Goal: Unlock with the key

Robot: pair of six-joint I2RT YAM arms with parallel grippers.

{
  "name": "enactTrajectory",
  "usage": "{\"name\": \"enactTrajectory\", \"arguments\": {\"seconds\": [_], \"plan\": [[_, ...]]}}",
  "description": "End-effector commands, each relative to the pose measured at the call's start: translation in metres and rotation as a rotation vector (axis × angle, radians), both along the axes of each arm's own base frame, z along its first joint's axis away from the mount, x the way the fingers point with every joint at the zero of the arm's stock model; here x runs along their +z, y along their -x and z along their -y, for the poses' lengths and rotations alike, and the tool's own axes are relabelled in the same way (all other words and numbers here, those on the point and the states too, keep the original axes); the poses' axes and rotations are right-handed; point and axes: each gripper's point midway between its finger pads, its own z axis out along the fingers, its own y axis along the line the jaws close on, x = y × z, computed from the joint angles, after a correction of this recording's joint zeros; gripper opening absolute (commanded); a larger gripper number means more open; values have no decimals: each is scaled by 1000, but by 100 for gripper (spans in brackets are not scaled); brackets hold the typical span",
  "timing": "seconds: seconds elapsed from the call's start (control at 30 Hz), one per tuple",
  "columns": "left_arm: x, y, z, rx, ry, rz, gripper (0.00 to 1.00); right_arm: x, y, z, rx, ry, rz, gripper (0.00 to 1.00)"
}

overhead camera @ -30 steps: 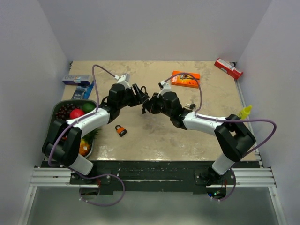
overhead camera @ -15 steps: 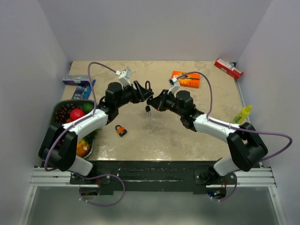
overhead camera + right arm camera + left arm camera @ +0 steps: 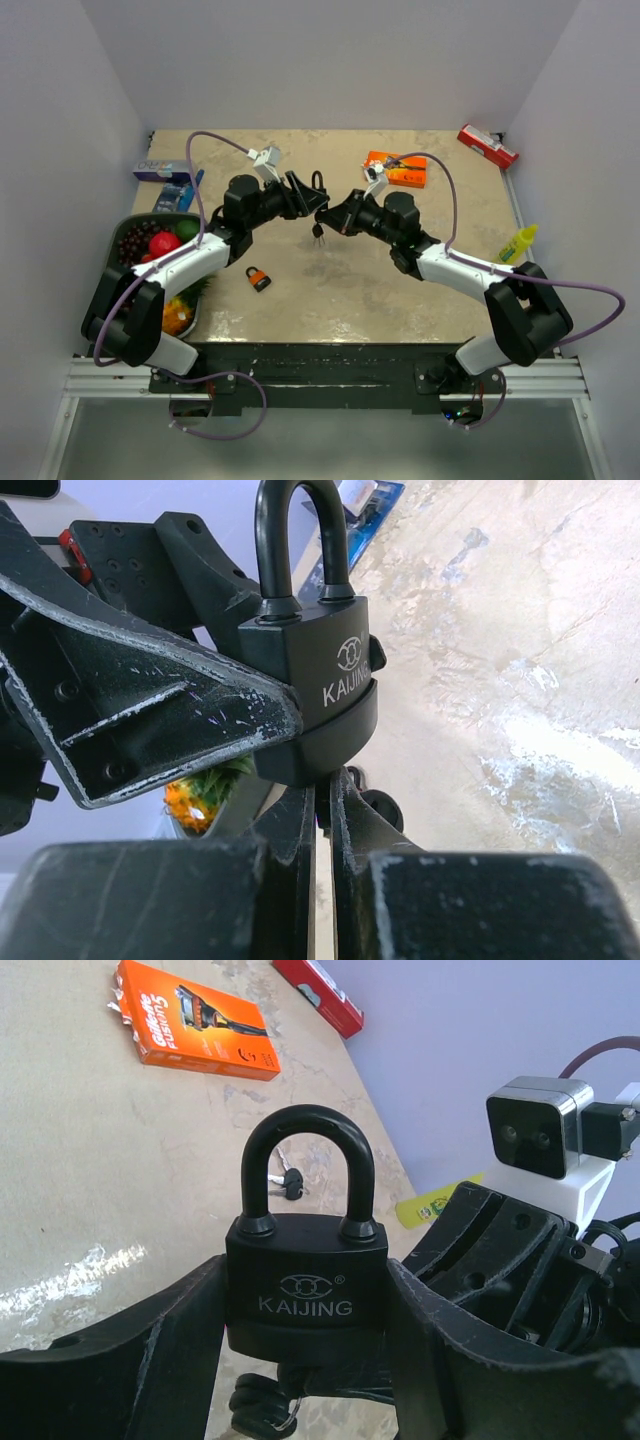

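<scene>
A black KAIJING padlock [image 3: 305, 1280] with its shackle closed is held upright above the table, clamped between my left gripper's [image 3: 305, 1305] fingers. It also shows in the top view [image 3: 314, 197] and the right wrist view [image 3: 320, 690]. My right gripper [image 3: 322, 810] is shut directly under the padlock's base, pinching the key [image 3: 300, 1375], which is mostly hidden between the fingers. Spare keys on a ring [image 3: 317, 233] hang below the lock. In the top view my left gripper [image 3: 302, 203] and right gripper [image 3: 332, 216] meet over the table's middle.
A small orange padlock [image 3: 259, 279] lies on the table near the left arm. An orange razor box [image 3: 397, 169], a red box [image 3: 488, 146] and a blue box [image 3: 166, 171] lie at the back. A fruit bowl [image 3: 125, 262] stands left, and a yellow bottle [image 3: 520, 241] right.
Over the last second both grippers shifted slightly back and right with the padlock between them; the right forearm swung out to the right. The hanging keys now show below the lock.
</scene>
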Motion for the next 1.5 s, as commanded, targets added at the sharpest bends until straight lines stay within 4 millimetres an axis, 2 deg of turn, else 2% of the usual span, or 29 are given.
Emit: {"name": "enactTrajectory", "arguments": {"seconds": [0.0, 0.5, 0.67, 0.9, 1.0, 1.03, 1.13, 1.17, 1.23, 1.27, 1.33, 1.37, 1.43, 1.47], "plan": [[-4, 60, 28, -284, -32, -2, 0, 115, -46, 46, -231, -241, 296, 0], [22, 83, 42, -397, -3, 103, 0, 138, -34, 47, -136, -278, 403, 0], [22, 89, 46, -418, -8, 112, 0, 141, -33, 48, -129, -283, 407, 0], [20, 85, 45, -395, -25, 108, 0, 136, -37, 53, -158, -220, 401, 0], [18, 81, 43, -371, -41, 100, 0, 124, -36, 52, -156, -163, 373, 0], [16, 79, 41, -362, -48, 93, 0, 115, -36, 52, -151, -130, 353, 3], [15, 70, 34, -329, -56, 87, 0, 97, -29, 53, -132, -83, 324, 21], [14, 67, 32, -318, -57, 83, 0, 92, -27, 54, -128, -71, 314, 32], [12, 60, 25, -292, -62, 73, 0, 76, -18, 55, -111, -43, 290, 40], [11, 58, 23, -280, -66, 72, 0, 72, -15, 56, -104, -36, 280, 49], [9, 52, 18, -260, -71, 65, 0, 53, -5, 57, -78, -15, 250, 57], [8, 50, 17, -254, -74, 64, 0, 54, 4, 56, -49, -20, 260, 62], [4, 46, 13, -242, -77, 54, 0, 35, 17, 59, -31, 6, 225, 66], [3, 45, 13, -237, -78, 52, 0, 39, 24, 62, -31, 7, 236, 70]]}}
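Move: Directly below the black padlock that the left hand still pinches, the key sits about 4 cm under that hand's point. From the right hand, shut on the key, the padlock is some 4 cm above, roughly level sideways and forward. On the table, about 18 cm below the hands, the orange padlock lies 10 cm back and 13 cm left of the left hand; the spare keys lie 20 cm right and 5 cm forward of the right hand. Rising together by about 3 cm, both hands tip up slightly while the left keeps the black padlock and the right keeps its pinch on the key below it. The right fingers then open wide and let go of the key, and that hand draws off to the right by about 5 cm, sinking, as the left sinks again and eases back, still gripping the padlock. ##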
